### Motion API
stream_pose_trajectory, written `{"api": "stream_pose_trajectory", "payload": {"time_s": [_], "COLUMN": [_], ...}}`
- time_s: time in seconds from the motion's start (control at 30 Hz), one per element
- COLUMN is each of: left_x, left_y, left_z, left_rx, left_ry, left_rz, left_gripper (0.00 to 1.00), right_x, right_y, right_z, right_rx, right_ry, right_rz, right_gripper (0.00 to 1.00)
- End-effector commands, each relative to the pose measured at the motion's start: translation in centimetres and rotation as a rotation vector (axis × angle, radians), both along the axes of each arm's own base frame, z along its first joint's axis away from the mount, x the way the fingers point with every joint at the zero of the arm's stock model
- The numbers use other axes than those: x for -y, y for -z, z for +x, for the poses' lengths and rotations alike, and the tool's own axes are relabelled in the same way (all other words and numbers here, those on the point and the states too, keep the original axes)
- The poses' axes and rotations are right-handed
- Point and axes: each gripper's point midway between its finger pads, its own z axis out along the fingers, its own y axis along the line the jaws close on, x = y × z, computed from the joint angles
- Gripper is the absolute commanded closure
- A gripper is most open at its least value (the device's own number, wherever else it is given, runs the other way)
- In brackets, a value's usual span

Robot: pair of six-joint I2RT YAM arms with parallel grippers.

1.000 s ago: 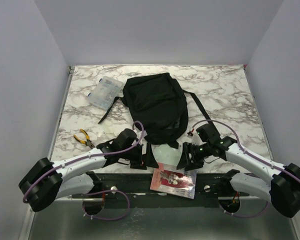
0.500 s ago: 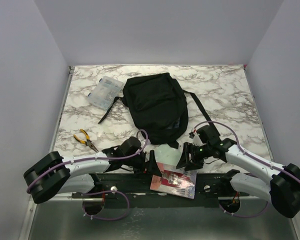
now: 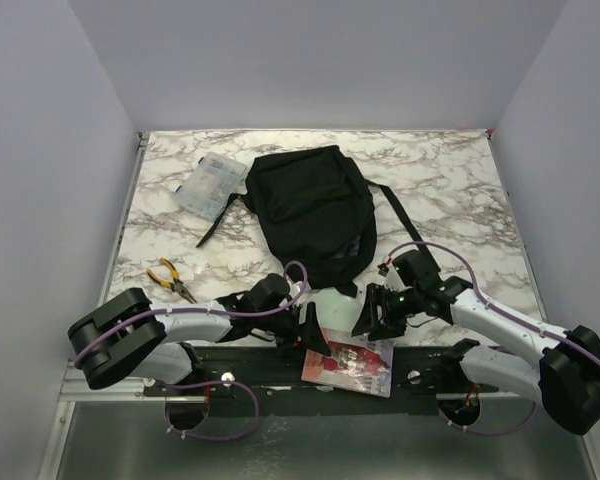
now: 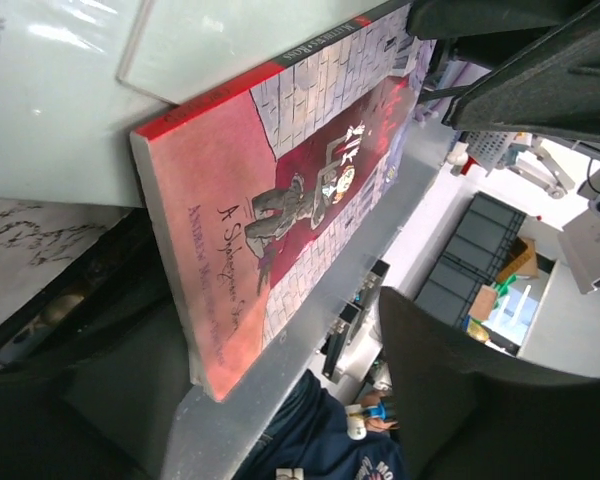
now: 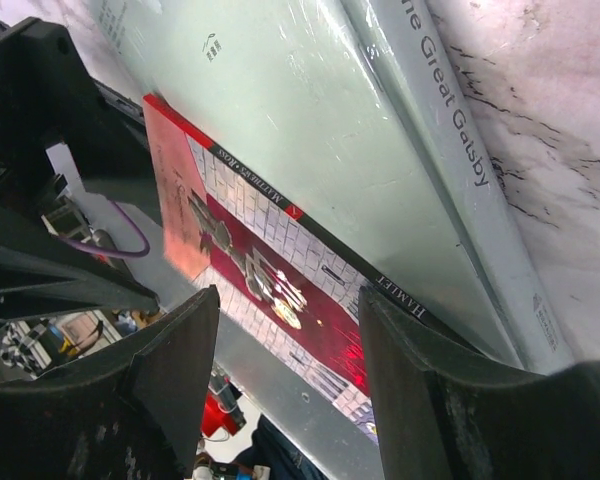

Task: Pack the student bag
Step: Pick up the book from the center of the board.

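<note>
The student bag (image 3: 312,212) lies flat at the middle of the marble table, its straps trailing to both sides. A red book (image 3: 348,361) hangs over the table's near edge, partly on a pale green book (image 3: 327,301). My left gripper (image 3: 311,336) is at the red book's left edge. In the left wrist view the left gripper (image 4: 270,420) is open, and the red book (image 4: 280,200) has its corner between the fingers. My right gripper (image 3: 372,316) hovers over the book's upper right. The right gripper (image 5: 290,400) is open above the red book (image 5: 270,270), beside the pale book (image 5: 310,130).
A clear plastic case (image 3: 210,183) sits at the back left beside the bag. Yellow-handled pliers (image 3: 170,278) lie near the left front. The table (image 3: 450,190) ends just behind the arm bases, with a metal ledge (image 3: 280,410) below.
My left arm has swung right and down to the red book's left edge, its jaws narrowing a little. The right arm has hardly moved.
</note>
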Motion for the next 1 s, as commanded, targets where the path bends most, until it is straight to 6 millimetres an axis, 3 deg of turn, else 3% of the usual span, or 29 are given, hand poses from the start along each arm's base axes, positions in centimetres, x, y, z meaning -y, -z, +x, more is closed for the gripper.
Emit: {"api": "stream_pose_trajectory", "payload": {"time_s": [0.0,0.2,0.37,0.63,0.83,0.97], "left_x": [0.7,0.5,0.5,-0.5,-1.7,-3.6], "left_y": [-0.8,-0.4,-1.3,-4.0,-7.4,-8.9], "left_z": [-0.3,-0.4,0.1,2.8,3.6,4.5], "left_rx": [0.001,-0.017,0.024,0.194,0.414,0.497], "left_ry": [0.026,0.028,0.037,0.004,0.164,0.185], "left_rz": [-0.061,-0.053,-0.091,-0.148,-0.181,-0.17], "left_gripper": [0.37,0.68,0.99,1.0,1.0,1.0], "right_x": [0.1,-0.1,-0.2,-0.4,-4.1,-4.5], "right_y": [0.3,-0.2,-1.0,-5.6,-13.2,-14.9], "right_z": [0.2,0.4,0.8,4.6,6.6,7.5], "right_rx": [0.017,0.018,0.05,0.264,0.42,0.489], "right_ry": [-0.003,0.004,0.006,0.038,-0.01,-0.108], "right_rz": [-0.024,-0.01,-0.005,-0.024,0.237,0.258], "right_gripper": [0.39,0.38,0.38,0.26,0.06,0.0]}}
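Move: The red book lies with its left short end already between the left hand's open fingers; its middle is about 7 cm to that hand's right, 1 cm back and roughly level. The pale books under it centre some 4 cm ahead and 8 cm right, about 3 cm lower; the black bag's middle is roughly 28 cm ahead and 1 cm left, about level. From the right hand the red book's middle is some 6 cm back, 2 cm left and 2 cm lower. The left hand stays almost in place while its fingers shut from wide open, pinching the red book by its left short end, then lifts it about 8 cm up and 5 cm forward, rolling some 20 degrees so the book's far edge tips up. The right hand waits half open near the far edge, then goes up about 12 cm and forward 7 cm, with a little drift left, opening fully and tilting up some 25 degrees as it draws away above the book. ##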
